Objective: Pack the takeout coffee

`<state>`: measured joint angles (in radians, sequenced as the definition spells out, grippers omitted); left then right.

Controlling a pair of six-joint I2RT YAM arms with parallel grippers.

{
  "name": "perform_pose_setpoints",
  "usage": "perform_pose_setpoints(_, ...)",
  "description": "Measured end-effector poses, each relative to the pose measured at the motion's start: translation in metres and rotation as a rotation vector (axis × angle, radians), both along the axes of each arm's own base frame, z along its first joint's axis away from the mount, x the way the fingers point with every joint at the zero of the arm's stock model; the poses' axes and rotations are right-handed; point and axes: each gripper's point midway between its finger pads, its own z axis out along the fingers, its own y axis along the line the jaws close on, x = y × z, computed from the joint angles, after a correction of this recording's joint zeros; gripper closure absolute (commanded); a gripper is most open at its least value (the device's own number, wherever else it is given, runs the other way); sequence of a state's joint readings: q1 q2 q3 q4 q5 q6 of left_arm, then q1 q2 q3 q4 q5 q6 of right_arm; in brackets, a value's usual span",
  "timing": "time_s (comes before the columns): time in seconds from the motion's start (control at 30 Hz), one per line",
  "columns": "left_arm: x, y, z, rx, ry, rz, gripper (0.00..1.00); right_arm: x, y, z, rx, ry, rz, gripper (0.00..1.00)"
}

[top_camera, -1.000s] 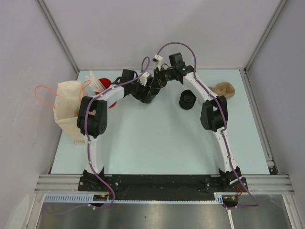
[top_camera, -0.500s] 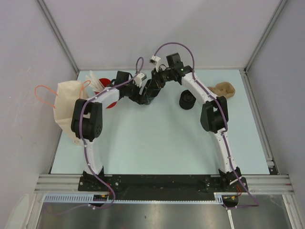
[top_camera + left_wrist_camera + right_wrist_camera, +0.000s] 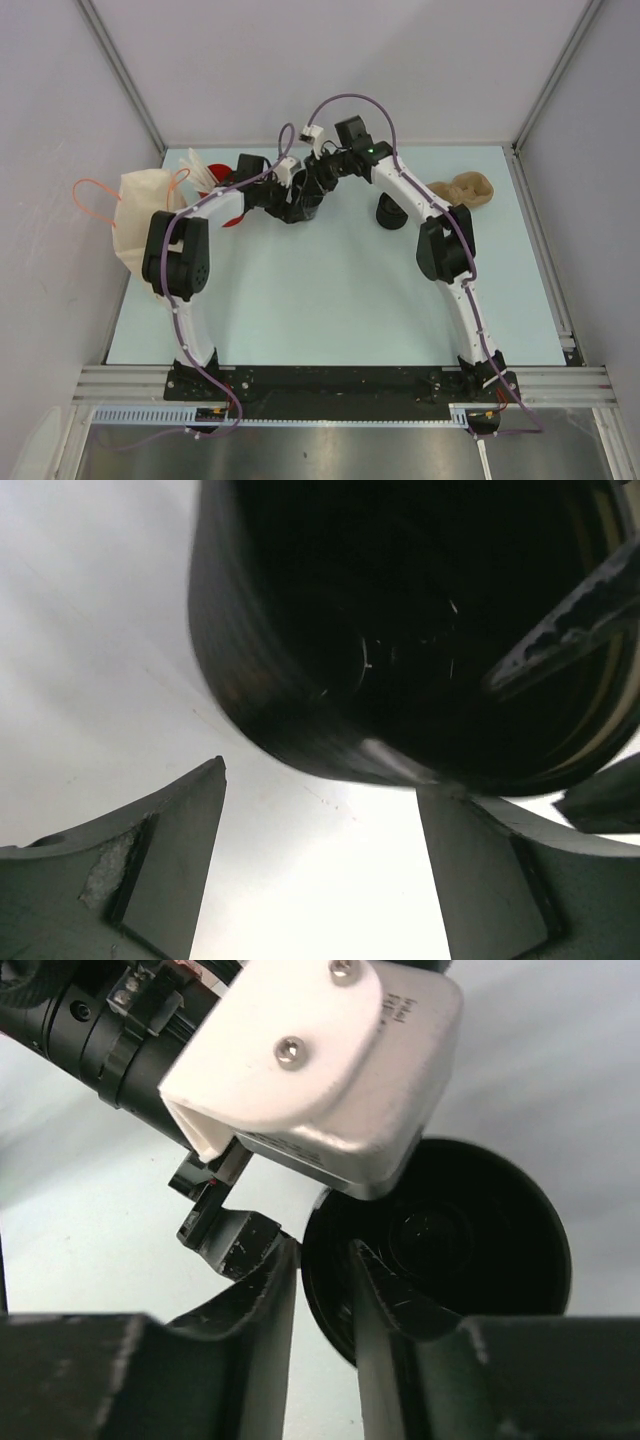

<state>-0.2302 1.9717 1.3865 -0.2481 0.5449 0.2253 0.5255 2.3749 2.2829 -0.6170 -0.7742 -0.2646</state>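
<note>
The takeout coffee, a small round black cup (image 3: 303, 208), stands at the back middle of the table where both grippers meet. In the right wrist view the cup (image 3: 470, 1250) shows open-topped. My right gripper (image 3: 325, 1275) is slightly open and opening at its rim, with one finger (image 3: 385, 1295) inside and the other outside. In the top view the right gripper (image 3: 314, 190) comes at the cup from the right. My left gripper (image 3: 320, 810) is open, and the cup (image 3: 330, 650) sits just beyond its fingertips. In the top view the left gripper (image 3: 288, 203) is at the cup's left.
A beige bag with orange handles (image 3: 140, 225) lies at the table's left edge. A red cup with white sticks (image 3: 215, 178) stands behind the left arm. A squat black round piece (image 3: 388, 212) sits right of the grippers. A brown cardboard carrier (image 3: 466, 188) is at the back right.
Both grippers and the black cup have shifted left, away from the squat black piece. The left arm's elbow has swung left toward the bag.
</note>
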Motion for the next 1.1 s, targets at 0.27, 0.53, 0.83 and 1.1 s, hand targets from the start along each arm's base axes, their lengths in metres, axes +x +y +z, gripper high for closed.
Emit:
perform_pose_setpoints(0.27, 0.001, 0.012, 0.012, -0.015, -0.017, 0.019, 0.19, 0.0, 0.002, 0.006, 0.001, -0.013, -0.001, 0.53)
perform_pose_setpoints(0.53, 0.0, 0.013, 0.025, -0.03, -0.037, 0.016, 0.19, 0.006, 0.001, 0.042, 0.042, -0.076, -0.01, 0.36)
perform_pose_setpoints(0.83, -0.012, 0.015, 0.046, -0.033, -0.027, 0.009, 0.17, 0.009, -0.032, 0.117, 0.148, -0.11, -0.05, 0.09)
perform_pose_setpoints(1.1, -0.024, 0.018, 0.088, -0.027, -0.073, -0.002, 0.13, -0.027, -0.102, 0.184, 0.206, -0.172, -0.085, 0.0)
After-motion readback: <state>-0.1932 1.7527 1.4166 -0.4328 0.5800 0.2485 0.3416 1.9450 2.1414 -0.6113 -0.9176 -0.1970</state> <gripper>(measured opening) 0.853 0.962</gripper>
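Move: The right fingers still straddle the near rim of the smooth black cup, whose middle lies about 4 cm ahead of them, 1 cm left and 5 cm below. From the open left hand that cup is about 5 cm right and 1 cm ahead, at about its own height. The red straw holder stands some 13 cm left of the left hand and 1 cm ahead, while the ridged black cup is about 19 cm right of the right hand, 2 cm ahead and 6 cm lower. Upward, slowly at first and then fast, the right hand spreads its fingers off the near rim and comes free of the smooth black cup, climbing some 18 cm and swinging about 10 cm right, to end nearly wide open. The left hand, open throughout, eases slightly left from the cup's side and rises about 9 cm, drawing back a little. ##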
